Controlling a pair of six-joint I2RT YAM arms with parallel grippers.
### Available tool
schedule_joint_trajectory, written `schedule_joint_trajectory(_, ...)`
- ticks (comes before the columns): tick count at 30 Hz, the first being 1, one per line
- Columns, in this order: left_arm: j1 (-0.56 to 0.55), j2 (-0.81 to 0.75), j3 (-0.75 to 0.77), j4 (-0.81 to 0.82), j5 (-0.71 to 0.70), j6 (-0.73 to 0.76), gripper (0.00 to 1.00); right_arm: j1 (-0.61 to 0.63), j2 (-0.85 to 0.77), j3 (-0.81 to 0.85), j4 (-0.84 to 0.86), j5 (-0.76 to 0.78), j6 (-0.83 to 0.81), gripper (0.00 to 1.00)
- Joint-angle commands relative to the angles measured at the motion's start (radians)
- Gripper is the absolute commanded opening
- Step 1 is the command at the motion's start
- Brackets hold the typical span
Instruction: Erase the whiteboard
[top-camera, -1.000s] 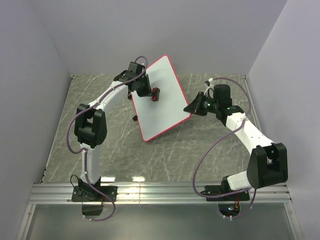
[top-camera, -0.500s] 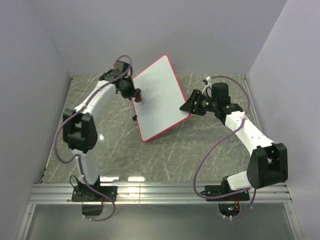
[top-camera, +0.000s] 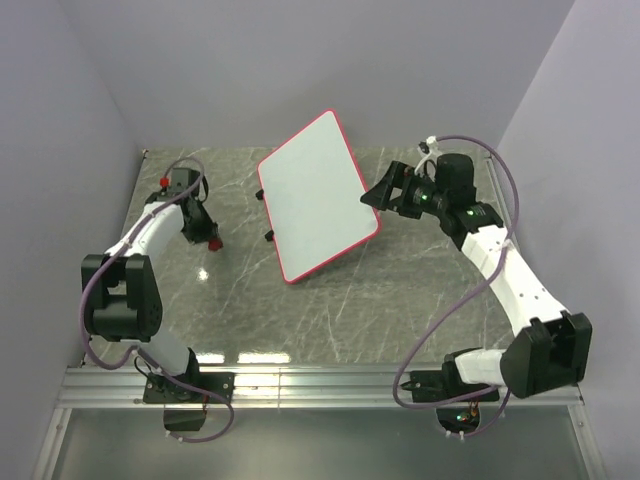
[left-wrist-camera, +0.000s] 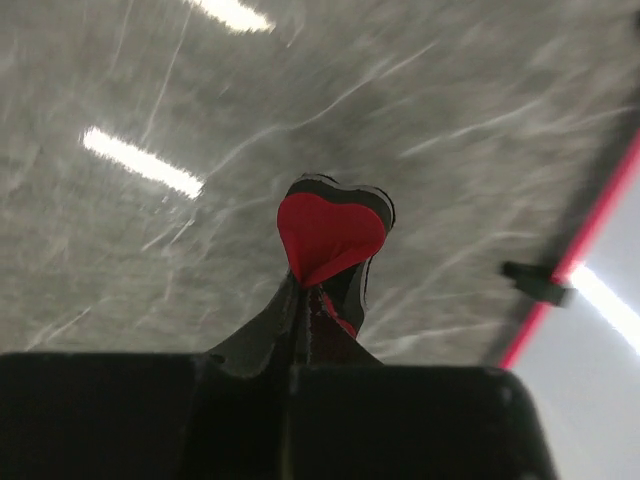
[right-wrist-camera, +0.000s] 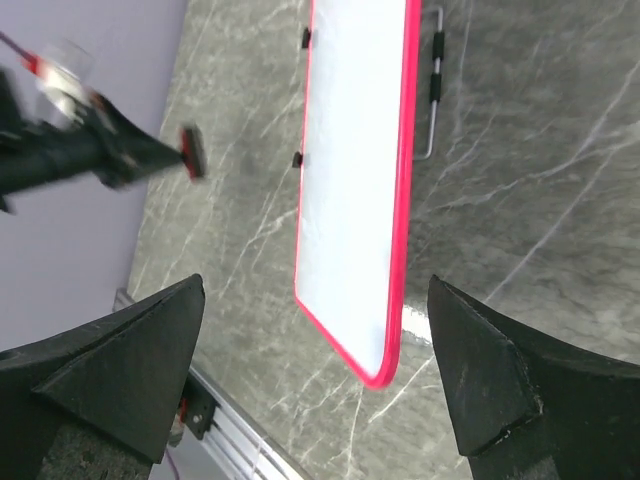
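The whiteboard (top-camera: 315, 195) stands tilted at mid-table, white with a red rim, and no marks show on it. In the right wrist view the whiteboard (right-wrist-camera: 355, 170) lies ahead of my right gripper (right-wrist-camera: 315, 290), which is open, its corner between the spread fingers and touching neither. From above, the right gripper (top-camera: 378, 196) sits just off the board's right corner. My left gripper (top-camera: 206, 236) hovers over the table's left side, well clear of the board, shut on the small red-and-black eraser (top-camera: 213, 243). The left wrist view shows the eraser (left-wrist-camera: 330, 235) pinched in the left gripper (left-wrist-camera: 305, 300).
A black foot (left-wrist-camera: 535, 283) sticks out under the board's red rim (left-wrist-camera: 590, 235). A wire stand (right-wrist-camera: 435, 80) with black grips shows beside the board. Grey marble tabletop (top-camera: 330, 310) lies around it. Walls close in on three sides; a metal rail (top-camera: 320, 385) runs along the near edge.
My left arm has swung left off the board, carrying the eraser to the table's left side. My right gripper has opened at the board's right corner and risen slightly.
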Motion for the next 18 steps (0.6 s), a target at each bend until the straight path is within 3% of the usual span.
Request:
schedule_joint_trajectory(1,-0.001,-0.059,-0.098,0.070,-0.046,0.002,0.06,0.002,-0.094,0.000,-0.019,0.063,-0.028,0.99)
schedule_joint_trajectory(4,0.001,-0.079,-0.170,0.104,-0.054,-0.012,0.26,-0.001,-0.143,-0.069,-0.029,0.073,-0.035,0.99)
schedule_joint_trajectory(5,0.001,-0.083,-0.185,0.104,-0.064,-0.017,0.42,-0.001,-0.157,-0.089,-0.023,0.073,-0.028,0.99)
schedule_joint_trajectory(11,-0.004,-0.151,-0.179,0.070,-0.089,-0.032,0.95,0.002,-0.270,-0.207,-0.018,0.056,0.001,0.99)
schedule_joint_trajectory(13,-0.005,-0.185,-0.172,0.050,-0.100,-0.040,0.99,0.003,-0.312,-0.231,-0.026,0.057,0.007,0.99)
schedule_joint_trajectory(18,-0.027,-0.244,-0.143,-0.027,-0.121,-0.080,0.99,0.003,-0.402,-0.245,-0.090,0.074,0.044,0.99)
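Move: The left gripper has the eraser pinched in its shut fingers. The bare table spot it is taken to lies about 5 cm back and 7 cm below; the whiteboard's middle is some 21 cm to the right, 9 cm ahead and at about the same height, and its nearer black clip 12 cm right, 1 cm ahead and 3 cm lower. The open right gripper has the board's near-right corner 6 cm below and 1 cm back, the board's middle 12 cm left, 8 cm ahead and 10 cm lower. Bring the left gripper down and back together, about 5 cm each way, to the bare table left of the whiteboard, opening the fingers wide as it bottoms out, then lift straight up about 5 cm with them open. Meanwhile draw the open right gripper back some 7 cm and slightly right, away from the board's corner, rising a little first and then dipping. ##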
